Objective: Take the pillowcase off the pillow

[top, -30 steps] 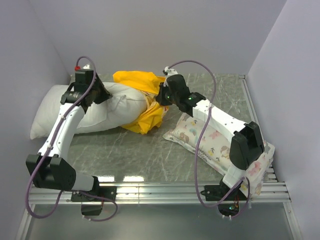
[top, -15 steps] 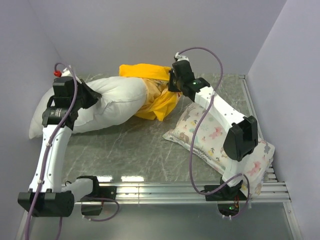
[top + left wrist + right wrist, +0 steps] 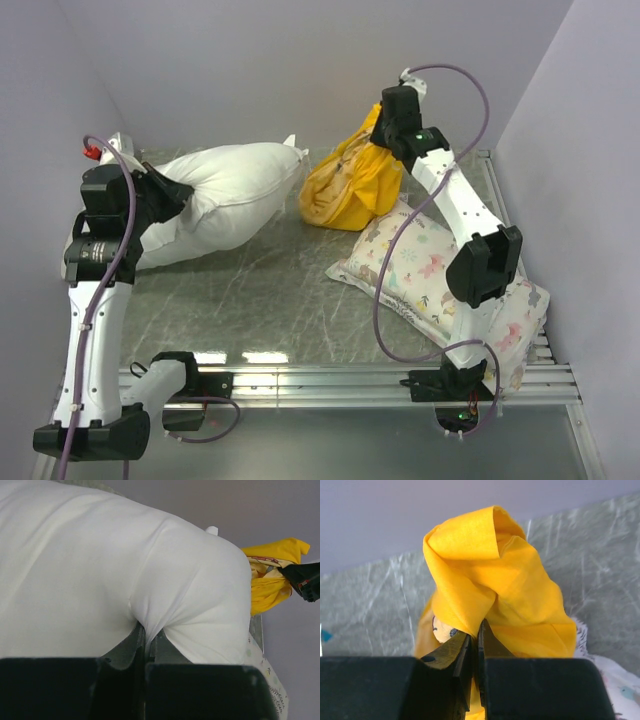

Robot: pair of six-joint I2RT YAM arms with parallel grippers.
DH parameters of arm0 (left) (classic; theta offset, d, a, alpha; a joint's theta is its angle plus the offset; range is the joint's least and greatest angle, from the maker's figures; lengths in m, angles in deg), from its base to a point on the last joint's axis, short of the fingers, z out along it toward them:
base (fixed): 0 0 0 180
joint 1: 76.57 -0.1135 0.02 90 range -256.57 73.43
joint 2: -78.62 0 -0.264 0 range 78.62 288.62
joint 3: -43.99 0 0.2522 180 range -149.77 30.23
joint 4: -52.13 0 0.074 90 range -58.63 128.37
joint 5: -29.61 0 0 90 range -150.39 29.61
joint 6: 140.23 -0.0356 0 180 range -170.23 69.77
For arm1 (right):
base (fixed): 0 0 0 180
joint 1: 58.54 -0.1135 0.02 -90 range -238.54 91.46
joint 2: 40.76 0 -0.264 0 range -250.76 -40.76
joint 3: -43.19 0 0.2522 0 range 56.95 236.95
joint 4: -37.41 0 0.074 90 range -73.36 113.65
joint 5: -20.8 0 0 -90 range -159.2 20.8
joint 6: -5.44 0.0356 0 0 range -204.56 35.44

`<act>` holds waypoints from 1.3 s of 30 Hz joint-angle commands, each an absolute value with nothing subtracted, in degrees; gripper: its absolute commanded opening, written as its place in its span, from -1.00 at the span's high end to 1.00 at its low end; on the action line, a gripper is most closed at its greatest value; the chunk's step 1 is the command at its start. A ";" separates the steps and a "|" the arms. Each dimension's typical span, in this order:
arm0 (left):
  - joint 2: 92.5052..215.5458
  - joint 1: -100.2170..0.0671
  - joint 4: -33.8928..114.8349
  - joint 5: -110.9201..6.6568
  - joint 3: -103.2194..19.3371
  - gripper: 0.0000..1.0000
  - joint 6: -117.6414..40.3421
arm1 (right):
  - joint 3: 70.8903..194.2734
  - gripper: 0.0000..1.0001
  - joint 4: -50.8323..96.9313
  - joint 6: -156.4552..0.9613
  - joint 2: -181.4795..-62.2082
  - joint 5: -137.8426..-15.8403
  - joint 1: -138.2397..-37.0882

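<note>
The plain white pillow (image 3: 225, 195) lies at the back left, bare of its cover. My left gripper (image 3: 168, 195) is shut on a pinch of its fabric (image 3: 147, 630) near the middle of its length. The yellow pillowcase (image 3: 350, 185) hangs bunched at the back middle, apart from the pillow, its lower part resting on the table. My right gripper (image 3: 385, 135) is shut on its top fold (image 3: 476, 630). In the left wrist view the pillowcase (image 3: 270, 575) shows beyond the pillow (image 3: 100, 570).
A white pillow printed with pastel figures (image 3: 440, 290) lies at the right under the right arm. Grey walls close in the back and both sides. A metal rail (image 3: 330, 380) runs along the near edge of the marbled table (image 3: 270, 300).
The right gripper has pulled the pillowcase up and to the right, clear off the pillow. The left gripper has drawn the pillow leftward, and a gap has opened between the two.
</note>
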State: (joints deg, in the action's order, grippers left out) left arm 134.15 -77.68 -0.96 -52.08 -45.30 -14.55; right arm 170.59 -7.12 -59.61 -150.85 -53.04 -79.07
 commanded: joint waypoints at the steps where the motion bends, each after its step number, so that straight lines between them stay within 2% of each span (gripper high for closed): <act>1: 133.37 -78.77 4.26 -53.45 -49.75 0.99 -13.23 | 175.16 1.00 -5.98 -58.46 -149.40 -50.92 -77.61; 5: 137.14 -78.68 8.47 -52.48 -48.53 0.99 -10.77 | 172.98 1.00 -4.22 -59.77 -148.61 -55.91 -77.78; 9: 142.86 -78.51 13.92 -51.96 -46.94 0.99 -8.13 | 168.58 0.82 1.84 -62.40 -150.18 -64.88 -79.62; 11: 146.71 -77.55 17.17 -53.09 -46.50 0.99 -7.87 | 167.61 0.66 3.60 -63.90 -152.11 -69.00 -80.59; 18: 159.03 -74.64 20.43 -55.56 -49.23 0.99 -8.83 | 173.48 0.37 -0.60 -63.74 -159.58 -73.78 -83.23; 23: 164.75 -73.41 22.28 -56.18 -47.91 0.99 -8.66 | 180.17 0.04 -10.61 -63.20 -165.74 -72.11 -83.23; 27: 167.12 -70.69 24.39 -56.09 -45.89 0.99 -8.92 | 169.13 -0.32 -4.41 -63.56 -158.82 -70.52 -83.50; 30: 167.22 -69.02 24.31 -56.44 -45.45 0.76 -9.71 | 163.74 -0.47 -1.41 -64.08 -153.54 -70.17 -83.32; 31: 166.87 -68.58 24.04 -57.05 -45.62 0.57 -9.80 | 164.69 -0.48 -1.84 -64.43 -152.92 -70.43 -83.32; 35: 162.66 -68.40 22.29 -58.72 -46.32 0.14 -10.94 | 166.55 -0.56 -3.60 -64.70 -148.97 -69.64 -83.41; 36: 161.95 -68.40 21.67 -58.98 -46.85 0.06 -11.29 | 166.55 -0.67 -3.60 -64.61 -147.91 -69.47 -83.32; 37: 160.46 -68.40 19.93 -59.16 -47.98 -0.07 -11.73 | 166.55 -0.93 -3.60 -64.52 -146.94 -69.29 -83.32; 39: 159.13 -68.40 17.55 -60.13 -49.57 -0.17 -12.43 | 166.55 -0.94 -4.21 -64.09 -143.87 -69.29 -83.41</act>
State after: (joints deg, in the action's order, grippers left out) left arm 164.03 -67.32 20.59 -54.37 -46.00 -9.67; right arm 163.86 -6.18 -63.90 -150.80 -70.26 -83.64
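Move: My left hand grips the white pillow near its top; the pillow's middle is about 7 cm ahead, 3 cm right and 17 cm below. The pillowcase hangs from my right hand, its middle roughly 7 cm back, 5 cm left and 13 cm down, or some 29 cm right of my left hand, 15 cm ahead and 20 cm below it. From my right hand the white pillow's middle is about 32 cm left and 16 cm back, the printed pillow's 16 cm right and 30 cm back. I sweep the pillowcase left and down by some 10 and 15 cm with my right hand, turning about 20 degrees counter-clockwise and opening on the way to let go, then rise clear about 9 cm. My left hand pushes the pillow about 15 cm forward while lowering it some 11 cm and easing right, then opens and lets go, starting to lift. ##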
